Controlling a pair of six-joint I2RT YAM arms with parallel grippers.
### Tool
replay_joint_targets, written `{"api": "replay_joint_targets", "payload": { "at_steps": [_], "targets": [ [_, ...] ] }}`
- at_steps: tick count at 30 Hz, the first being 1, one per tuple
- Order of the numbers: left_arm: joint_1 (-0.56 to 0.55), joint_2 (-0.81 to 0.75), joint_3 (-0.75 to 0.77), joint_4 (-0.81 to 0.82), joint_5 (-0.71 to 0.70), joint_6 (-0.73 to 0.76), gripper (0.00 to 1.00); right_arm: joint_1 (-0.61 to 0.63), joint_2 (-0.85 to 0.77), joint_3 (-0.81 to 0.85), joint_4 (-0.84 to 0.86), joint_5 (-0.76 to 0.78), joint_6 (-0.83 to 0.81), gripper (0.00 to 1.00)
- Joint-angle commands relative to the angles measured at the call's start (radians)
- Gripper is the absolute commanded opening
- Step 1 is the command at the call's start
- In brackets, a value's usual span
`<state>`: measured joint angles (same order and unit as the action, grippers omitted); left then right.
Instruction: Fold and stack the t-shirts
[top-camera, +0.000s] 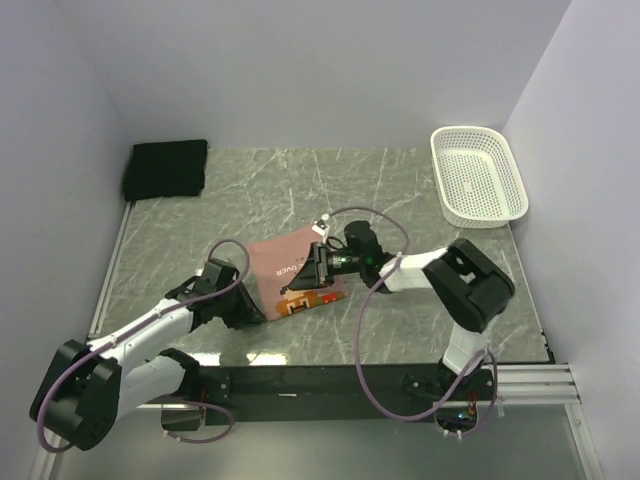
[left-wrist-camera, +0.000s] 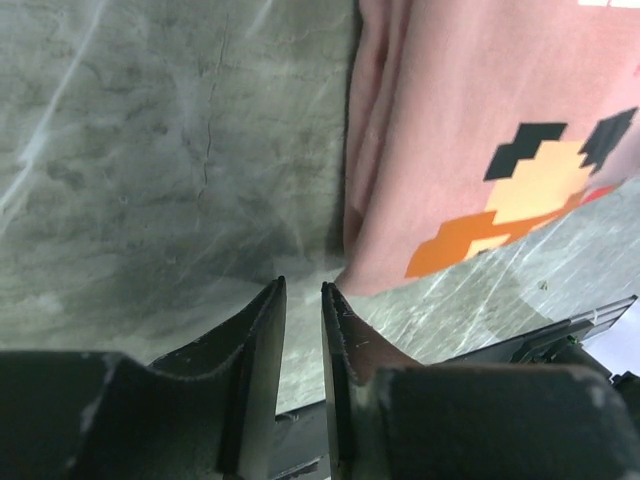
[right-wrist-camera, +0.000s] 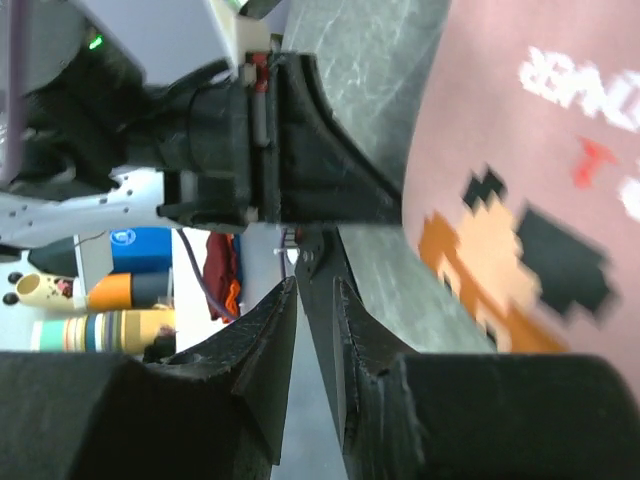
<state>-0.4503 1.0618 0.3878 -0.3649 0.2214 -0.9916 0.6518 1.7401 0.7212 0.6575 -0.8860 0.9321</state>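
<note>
A salmon-pink t-shirt (top-camera: 290, 268) lies folded in the middle of the table, its pixel-cartoon print (left-wrist-camera: 520, 205) facing up; the print also shows in the right wrist view (right-wrist-camera: 520, 250). The black t-shirt (top-camera: 166, 168) sits folded in the far left corner. My left gripper (top-camera: 252, 310) is low at the pink shirt's near-left corner, its jaws (left-wrist-camera: 303, 285) a narrow gap apart with only table between them. My right gripper (top-camera: 300, 284) hovers over the shirt's near edge, pointing at the left gripper. Its jaws (right-wrist-camera: 315, 282) stand slightly apart and hold nothing.
A white mesh basket (top-camera: 478, 175) stands at the far right corner. The table's black front rail (top-camera: 330, 380) runs along the table's near edge, in front of the shirt. Both arms crowd the pink shirt, and purple cables (top-camera: 375, 290) loop over the table there.
</note>
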Motion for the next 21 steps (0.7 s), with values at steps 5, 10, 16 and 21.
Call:
{"api": "replay_joint_targets", "payload": {
  "at_steps": [5, 10, 16, 21],
  "targets": [
    [-0.001, -0.091, 0.045, -0.072, -0.025, -0.004, 0.28, 0.062, 0.301, 0.109, 0.064, 0.007, 0.063, 0.29],
    [-0.001, -0.109, 0.034, -0.062, -0.021, -0.041, 0.31, 0.052, 0.329, 0.118, -0.013, 0.002, 0.016, 0.29],
    [-0.001, -0.079, 0.031, -0.017, 0.002, -0.056, 0.46, -0.012, 0.083, 0.104, -0.237, 0.055, -0.144, 0.29],
    [-0.005, -0.03, 0.026, 0.024, 0.042, -0.053, 0.49, -0.124, -0.109, 0.006, -0.388, 0.125, -0.249, 0.31]
  ]
}}
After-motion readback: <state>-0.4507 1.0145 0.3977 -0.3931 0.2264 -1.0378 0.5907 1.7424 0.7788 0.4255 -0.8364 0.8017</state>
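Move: The folded t-shirt's near left corner lies right at the left fingertips, only about 1 cm ahead and 1 cm to their right, level with them on the table. The t-shirt's middle is some 10 cm ahead of the left hand and 8 cm to its right. From the right hand, raised above the print with its fingers pointing left, that middle is about 6 cm ahead, straight in line sideways, and 9 cm below. Over the folded t-shirt's printed near part, the right hand dips some 8.5 cm with a slight shift left, rolling about 10 degrees, then rises about 6 cm while drawing right and forward, its fingers unchanged. At the near left corner the left hand lifts about 1.5 cm, spreads its fingers to nearly twice their gap so that they stand either side of the corner, and starts to sink again. ##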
